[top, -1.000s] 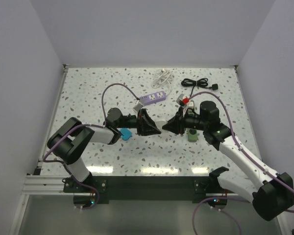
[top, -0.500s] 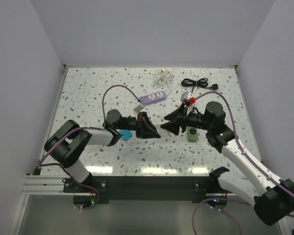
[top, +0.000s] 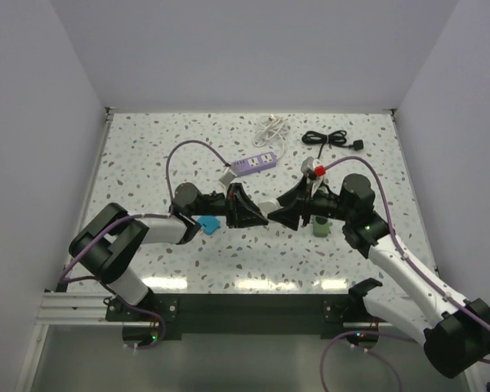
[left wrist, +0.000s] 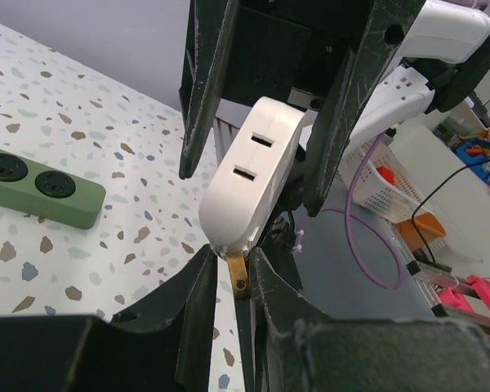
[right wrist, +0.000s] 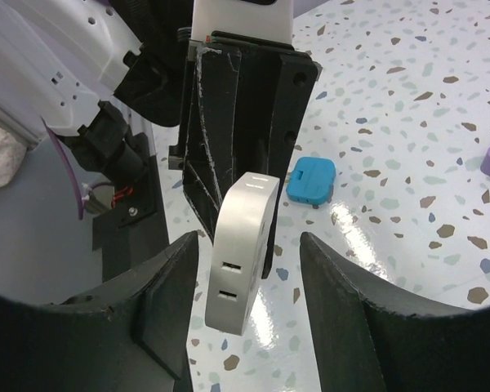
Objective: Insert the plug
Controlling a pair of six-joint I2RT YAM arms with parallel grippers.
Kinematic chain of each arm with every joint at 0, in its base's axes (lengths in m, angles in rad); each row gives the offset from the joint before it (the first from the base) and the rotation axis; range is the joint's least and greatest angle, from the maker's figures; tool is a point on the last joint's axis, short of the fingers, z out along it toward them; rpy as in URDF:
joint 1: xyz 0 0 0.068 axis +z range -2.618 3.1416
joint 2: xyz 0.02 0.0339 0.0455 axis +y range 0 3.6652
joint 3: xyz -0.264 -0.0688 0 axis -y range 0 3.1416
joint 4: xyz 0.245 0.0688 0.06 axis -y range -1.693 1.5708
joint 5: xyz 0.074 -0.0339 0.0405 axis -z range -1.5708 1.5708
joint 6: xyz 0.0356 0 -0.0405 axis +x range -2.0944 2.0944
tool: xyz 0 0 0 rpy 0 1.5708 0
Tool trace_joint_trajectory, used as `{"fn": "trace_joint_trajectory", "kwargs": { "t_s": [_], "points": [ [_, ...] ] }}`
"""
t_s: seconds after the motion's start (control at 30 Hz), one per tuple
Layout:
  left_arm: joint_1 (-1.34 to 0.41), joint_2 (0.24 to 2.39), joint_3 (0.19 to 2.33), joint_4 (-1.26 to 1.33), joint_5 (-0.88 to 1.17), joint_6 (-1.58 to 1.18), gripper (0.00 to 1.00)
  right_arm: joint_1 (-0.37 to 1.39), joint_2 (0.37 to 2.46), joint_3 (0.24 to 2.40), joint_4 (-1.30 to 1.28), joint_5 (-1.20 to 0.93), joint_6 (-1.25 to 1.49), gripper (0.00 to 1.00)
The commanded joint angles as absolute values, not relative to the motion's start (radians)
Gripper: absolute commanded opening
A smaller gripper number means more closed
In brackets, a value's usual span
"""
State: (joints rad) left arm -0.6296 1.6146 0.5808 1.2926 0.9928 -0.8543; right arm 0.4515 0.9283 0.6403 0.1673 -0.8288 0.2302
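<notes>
The white plug (left wrist: 253, 175) hangs in the air above the table's middle (top: 268, 204). My left gripper (left wrist: 238, 273) is shut on its brass prong end, with one prong showing between the fingers. My right gripper (right wrist: 249, 278) faces it from the right, open, one finger on each side of the plug (right wrist: 241, 249) with a gap on both sides. In the top view the two grippers (top: 257, 214) (top: 282, 209) meet tip to tip. The purple power strip (top: 256, 162) lies behind them on the table.
A green power strip (top: 319, 226) lies under the right wrist, and a blue block (top: 209, 223) beside the left arm. A black cable (top: 331, 139) and a white cable (top: 269, 126) lie at the back. A red piece is fixed to the right arm's wrist.
The right gripper has opened and let go of the white plug. The left gripper has closed fully on the plug's prong end. The right arm drew back slightly, then came close again.
</notes>
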Motion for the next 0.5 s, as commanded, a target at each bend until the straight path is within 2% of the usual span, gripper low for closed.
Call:
{"fn": "trace_joint_trajectory", "kwargs": {
  "t_s": [0.0, 0.17, 0.27, 0.3, 0.4, 0.47],
  "points": [
    [-0.63, 1.574, 0.624, 1.83, 0.977, -0.859, 0.0, 0.453, 0.927, 0.641, 0.239, -0.859, 0.252, 0.56],
    [-0.63, 1.575, 0.629, 1.847, 0.979, -0.87, 0.0, 0.454, 0.953, 0.638, 0.268, -0.884, 0.259, 0.49],
    [-0.63, 1.58, 0.632, 1.896, 0.992, -0.899, 0.0, 0.459, 0.986, 0.647, 0.273, -0.9, 0.261, 0.37],
    [-0.63, 1.577, 0.634, 1.896, 1.002, -0.899, 0.0, 0.459, 0.994, 0.649, 0.276, -0.905, 0.262, 0.26],
    [-0.63, 1.557, 0.623, 1.896, 1.011, -0.893, 0.0, 0.456, 1.009, 0.65, 0.298, -0.916, 0.273, 0.03],
    [-0.63, 1.536, 0.614, 1.894, 1.015, -0.884, 0.0, 0.457, 1.008, 0.647, 0.307, -0.92, 0.276, 0.0]
  ]
}}
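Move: The white plug, its prongs held by the left fingers, sits between the open right fingers, about 2 cm left of the right hand point. From the right hand, the green power strip lies some 14 cm right and 8 cm ahead, the blue block about 19 cm left and 4 cm ahead, both roughly 23 cm below. The plug's body is about 3 cm to the left hand's right and 1 cm above it. Right fingers close and pinch the plug's body, easing about 1 cm left; the left, still gripping, rises 1 cm. ##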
